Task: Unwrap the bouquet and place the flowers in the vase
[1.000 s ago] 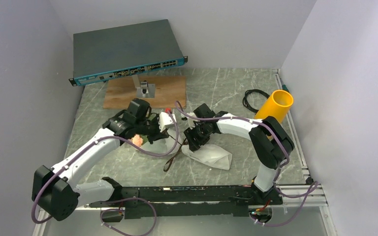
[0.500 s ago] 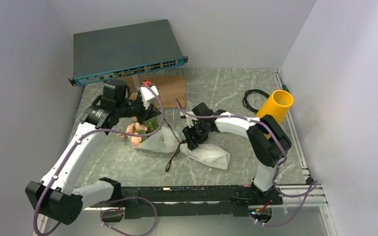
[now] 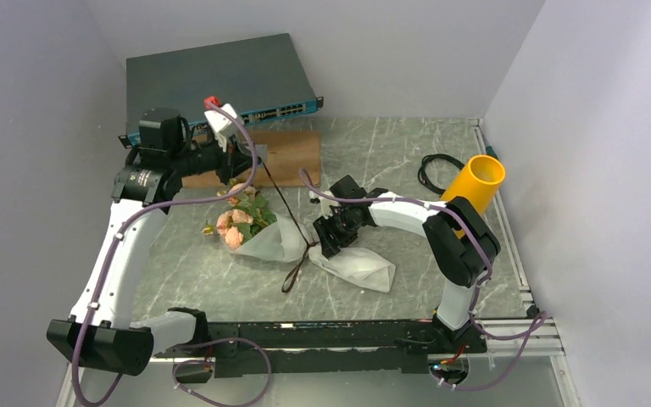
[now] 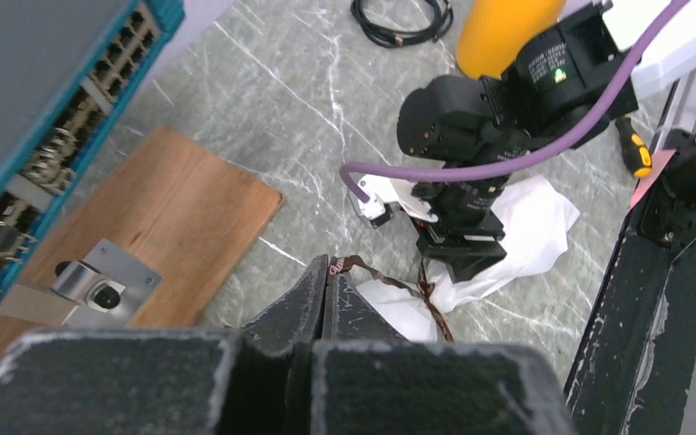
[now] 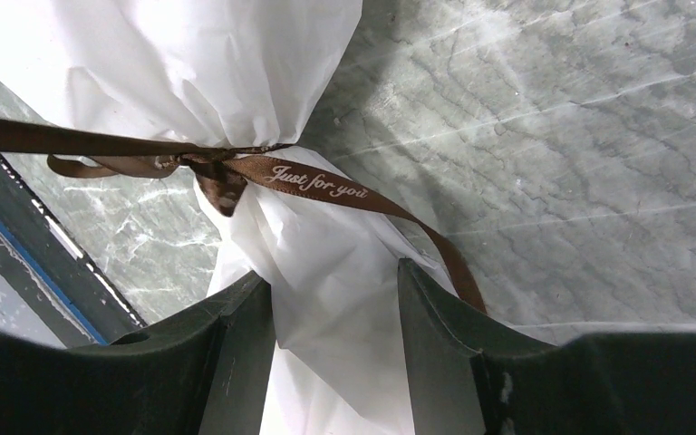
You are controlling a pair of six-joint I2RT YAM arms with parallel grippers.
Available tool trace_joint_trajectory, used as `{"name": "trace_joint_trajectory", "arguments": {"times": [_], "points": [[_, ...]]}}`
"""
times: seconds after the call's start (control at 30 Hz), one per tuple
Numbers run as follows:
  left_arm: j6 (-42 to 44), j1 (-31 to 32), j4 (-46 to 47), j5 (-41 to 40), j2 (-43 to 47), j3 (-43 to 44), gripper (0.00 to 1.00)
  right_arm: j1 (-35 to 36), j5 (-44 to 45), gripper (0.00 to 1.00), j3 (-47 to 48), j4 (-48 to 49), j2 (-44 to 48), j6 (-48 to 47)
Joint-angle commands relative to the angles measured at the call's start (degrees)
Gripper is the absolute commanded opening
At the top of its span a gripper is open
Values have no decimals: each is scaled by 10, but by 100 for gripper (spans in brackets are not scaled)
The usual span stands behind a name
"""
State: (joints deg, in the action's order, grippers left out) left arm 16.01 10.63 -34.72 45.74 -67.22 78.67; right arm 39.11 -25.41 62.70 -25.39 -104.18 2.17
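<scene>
The bouquet [image 3: 239,222] lies on the table with its pink and peach roses to the left, its white paper [image 5: 263,63] cinched by a brown ribbon [image 5: 313,184]. My left gripper [image 3: 254,161] is raised near the wooden board. In the left wrist view it [image 4: 329,265] is shut on the ribbon's end, and the ribbon runs taut down to the knot [image 3: 308,246]. My right gripper [image 3: 332,242] presses down on the wrapped stems, and its fingers [image 5: 421,304] are half open astride the paper just below the knot. The yellow-orange vase [image 3: 475,182] stands at the right.
A network switch [image 3: 216,89] sits propped at the back over a wooden board [image 3: 292,157] that carries a metal bracket [image 4: 100,285]. A black cable coil [image 3: 436,170] lies behind the vase. A screwdriver [image 4: 634,149] lies by the right rail.
My left arm has risen and swung back to the left with the ribbon end, drawing it taut and uncovering the roses. The right gripper has held its place on the paper.
</scene>
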Motion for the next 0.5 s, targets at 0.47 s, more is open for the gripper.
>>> {"name": "trace_joint_trajectory", "arguments": {"times": [0.47], "points": [[-50, -39, 6, 104, -26, 132, 0, 2, 44, 52, -4, 2, -47, 9]]}}
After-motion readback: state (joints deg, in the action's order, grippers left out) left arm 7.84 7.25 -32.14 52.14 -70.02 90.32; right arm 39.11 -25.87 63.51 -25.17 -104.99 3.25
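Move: The ribbon's knot, from which the ribbon pinched in the left fingers rises, lies about 7 cm back, 10 cm to the right and some 32 cm below the left hand. The flowers are nearly level with that hand, 6 cm left and 30 cm below; the wooden board's middle is roughly 15 cm ahead, 4 cm left and 34 cm down. From the right hand, the knot is some 4 cm left and 2 cm back, at about fingertip height; the wrap's loose tail spreads 6 cm back and 7 cm right. Straight up goes the left hand, about 8 cm and easing off at the end, drawing the ribbon away from the knot in its still-shut fingers while its fingertips tip up by some 10 degrees. The right hand stays low beside the knot, its half-open fingers still astride the gathered paper. ##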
